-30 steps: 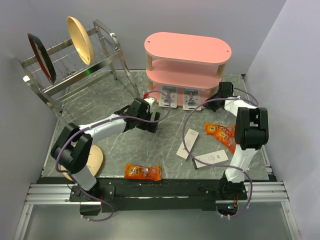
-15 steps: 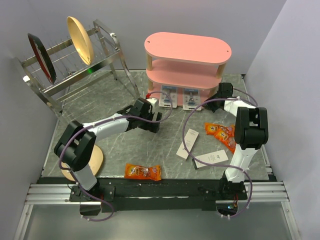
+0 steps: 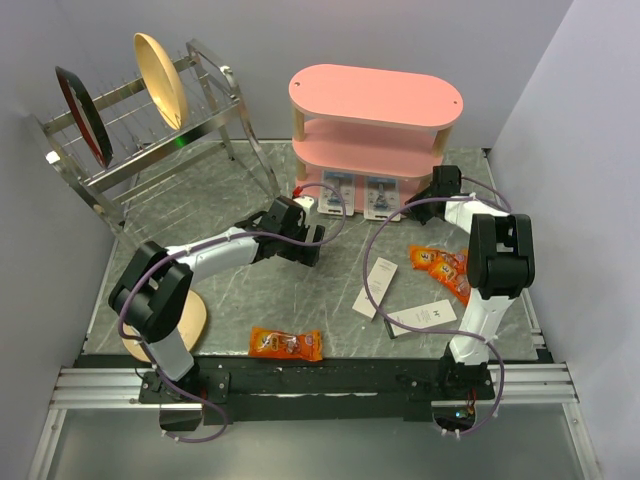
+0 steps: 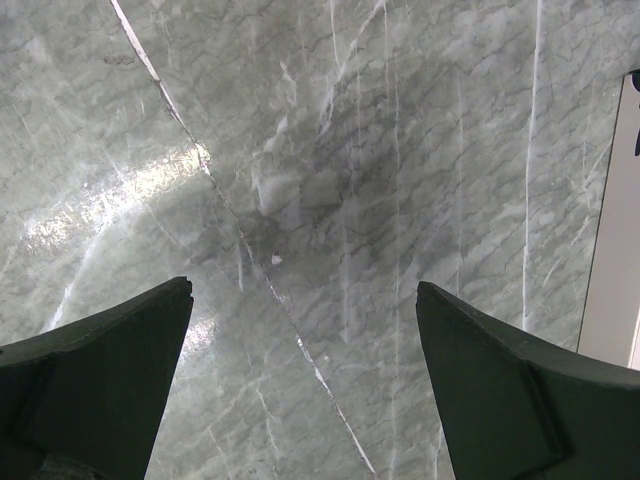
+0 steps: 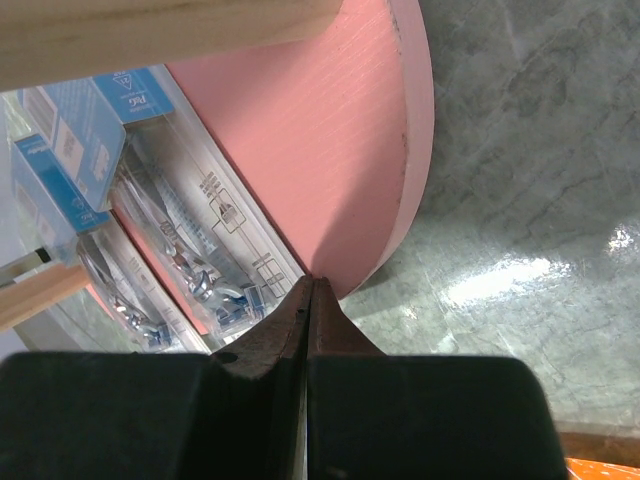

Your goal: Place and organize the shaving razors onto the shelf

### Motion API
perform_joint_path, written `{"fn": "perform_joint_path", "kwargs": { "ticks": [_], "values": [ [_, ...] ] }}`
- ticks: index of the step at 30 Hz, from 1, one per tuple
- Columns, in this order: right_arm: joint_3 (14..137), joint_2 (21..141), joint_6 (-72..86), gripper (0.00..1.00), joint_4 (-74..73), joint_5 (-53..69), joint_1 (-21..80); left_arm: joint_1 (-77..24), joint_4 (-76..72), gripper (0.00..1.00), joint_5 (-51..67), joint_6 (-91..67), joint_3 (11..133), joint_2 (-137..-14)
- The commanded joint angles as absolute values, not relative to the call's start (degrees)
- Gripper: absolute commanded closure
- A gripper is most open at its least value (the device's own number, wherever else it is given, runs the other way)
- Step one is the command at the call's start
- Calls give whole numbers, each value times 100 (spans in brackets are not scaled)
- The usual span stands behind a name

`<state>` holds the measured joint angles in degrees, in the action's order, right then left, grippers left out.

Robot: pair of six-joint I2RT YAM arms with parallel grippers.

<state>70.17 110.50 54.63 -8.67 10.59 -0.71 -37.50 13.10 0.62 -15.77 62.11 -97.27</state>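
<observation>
Two shaving razors (image 3: 337, 192) (image 3: 383, 195) lie side by side on the lowest board of the pink shelf (image 3: 375, 100), their front ends sticking out over the table. My right gripper (image 3: 422, 196) is shut with nothing in it. Its tip (image 5: 312, 285) rests at the rounded edge of the lowest board (image 5: 340, 150), just right of the nearer razor pack (image 5: 195, 235); the other pack (image 5: 110, 285) lies beyond it. My left gripper (image 3: 308, 240) hangs open over bare marble in front of the left pack, nothing between its fingers (image 4: 110, 360).
A wire dish rack (image 3: 150, 130) with two plates stands at the back left. Orange snack packets (image 3: 285, 343) (image 3: 440, 265) and white boxes (image 3: 376, 287) (image 3: 420, 318) lie on the front half. A wooden disc (image 3: 190, 320) sits by the left arm's base.
The left gripper has shifted slightly to the right. The right gripper has edged a little closer to the shelf. The right razor pack has shifted slightly to the left; the left one lies where it was.
</observation>
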Motion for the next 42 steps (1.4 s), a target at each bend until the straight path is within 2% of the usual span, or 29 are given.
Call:
{"fn": "perform_joint_path", "kwargs": {
  "ticks": [1,10,11,14,18,22,24,26,27,31,34,37,42],
  "values": [
    [6952,11057,5484,100,-888,1002,-26,-3788,1099,1,88,-1600,6328,-9633],
    [6830,10469,5248,99,-1071,853,-88,-3902,1151,1,219,-1434,6486,-9545],
    [6786,10320,5177,85,-1229,809,-157,-3937,1169,0,333,-1380,6539,-9501],
    [6505,9617,4809,58,-1580,659,-316,-4078,1230,1,641,-1292,6644,-9475],
    [6162,8669,3659,48,-1959,624,-483,-4210,1099,1,948,-1362,6592,-9422],
    [5871,8122,1677,42,-2196,1869,-527,-4306,993,0,1282,-1354,6443,-9273],
    [5871,7938,909,40,-2732,2897,-527,-4333,1011,0,1590,-1188,6416,-9176],
    [6064,7797,-688,37,-3694,3555,-519,-4403,1011,1,1661,-1073,6381,-9106],
    [6091,7604,-1277,33,-4039,3638,-519,-4421,993,0,1652,-1037,6355,-9071],
    [5838,6770,-5076,32,-5570,3613,-519,-4509,800,1,1705,-1020,6206,-9026],
    [5259,5917,-6935,24,-6125,3419,-527,-4518,773,1,1565,-985,6153,-8983],
    [4844,5520,-8302,20,-6520,3279,-519,-4518,808,1,1459,-853,6126,-8956],
    [4422,5792,-9596,18,-7154,2805,-510,-4518,844,1,1415,-712,6012,-8877]
  ]
}}
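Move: The nearer white razor box lies about 31 cm back from the right hand, some 2 cm to its left and slightly lower. From the same hand, the farther white razor box is 24 cm back and 12 cm left, the orange packets 19 cm back and 5 cm right, the shelved razor pack 4 cm ahead and 8 cm left. From the left hand, that farther box is 9 cm back, 16 cm right and about 4 cm lower. The right fingertips come free of the near right corner of the shelved razor pack and the arm sweeps back about 29 cm, first rising 10 cm and finally sinking a little, opening wide and swinging counter-clockwise by some 105 degrees to hover over the nearer white box. The left hand, still open, moves right and back towards the farther box, rising slightly and turning clockwise. ##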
